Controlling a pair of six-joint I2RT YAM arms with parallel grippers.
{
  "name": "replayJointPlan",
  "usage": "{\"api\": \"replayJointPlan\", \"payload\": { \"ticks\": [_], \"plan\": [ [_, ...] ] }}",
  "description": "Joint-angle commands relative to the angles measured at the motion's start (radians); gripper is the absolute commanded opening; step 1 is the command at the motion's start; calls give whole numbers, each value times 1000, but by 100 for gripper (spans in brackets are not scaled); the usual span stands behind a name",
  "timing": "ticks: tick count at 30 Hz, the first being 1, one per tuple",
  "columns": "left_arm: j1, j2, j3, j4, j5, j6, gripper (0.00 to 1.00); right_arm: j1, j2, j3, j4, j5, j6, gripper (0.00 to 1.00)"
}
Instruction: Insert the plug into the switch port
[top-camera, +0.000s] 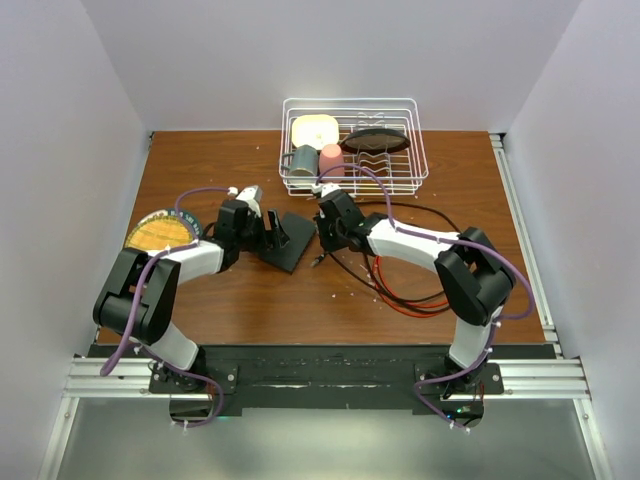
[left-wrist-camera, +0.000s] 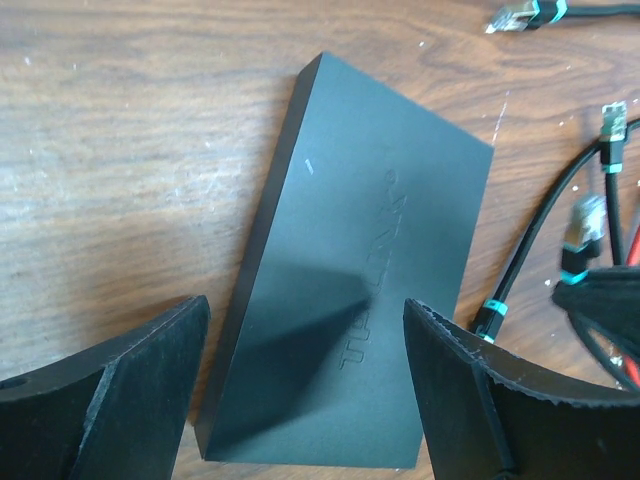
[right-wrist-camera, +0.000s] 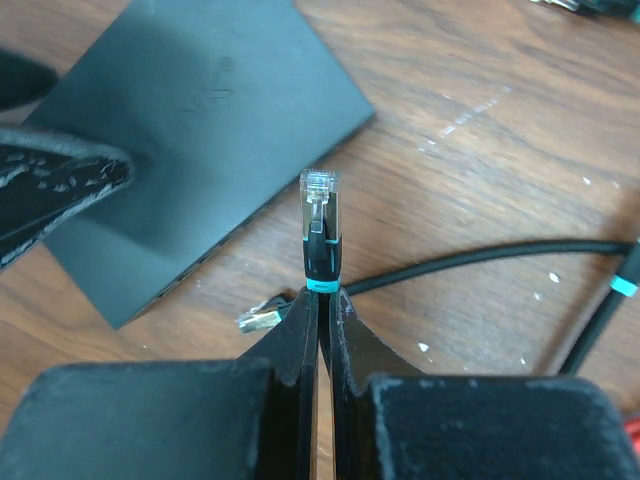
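Note:
The switch (left-wrist-camera: 360, 290) is a thin matte-black box lying flat on the wooden table, also seen in the top view (top-camera: 291, 243) and the right wrist view (right-wrist-camera: 200, 110). Its socket edge (right-wrist-camera: 185, 275) faces the right arm. My left gripper (left-wrist-camera: 305, 385) is open, one finger on each side of the switch's near end, not touching its sides. My right gripper (right-wrist-camera: 323, 296) is shut on a black cable just behind its plug (right-wrist-camera: 320, 222). The clear-tipped plug with a teal band sticks out past the fingertips, a short way from the switch's corner.
A white wire rack (top-camera: 352, 175) with dishes and cups stands at the back. A yellow plate (top-camera: 160, 232) lies at the left. Black and red cables (top-camera: 400, 290) coil on the right. Loose plugs lie near the switch (left-wrist-camera: 520, 15) (left-wrist-camera: 612, 125) (right-wrist-camera: 262, 316).

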Motion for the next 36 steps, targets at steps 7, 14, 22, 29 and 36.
{"api": "replayJointPlan", "payload": {
  "ticks": [7,14,22,29,36],
  "plan": [
    [12,-36,36,14,-7,-6,84,69,3,-10,50,-168,-136,0],
    [12,-25,30,17,2,-10,84,156,23,-25,49,-170,-158,0],
    [12,-17,25,18,1,-10,84,202,11,-128,84,-173,-172,0],
    [12,-8,23,26,11,-14,84,202,3,-159,71,-114,-239,0],
    [12,-25,22,24,8,-7,84,202,64,-82,-38,-56,-282,0]
  ]
}}
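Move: The switch I'm taking my held plug to has its middle about 7 cm left of my right hand, level with it fore and aft, some 5 cm lower; its near right corner lies about 6 cm back and 7 cm left. A near loose plug lies 3 cm back and 1 cm left, a far loose plug about 6 cm ahead and 2 cm right, both on the table. From my left hand, the switch's middle is about 2 cm right and 3 cm below. Keeping the plug pinched in shut fingers, I swing my right hand back about 10 cm and left about 5, fairly level at first and then sinking some 4 cm, to bring the plug tip close to the switch's near right corner. On the way I turn the hand roughly 25 degrees counter-clockwise, so it points more to the left, then nearly hold there. ##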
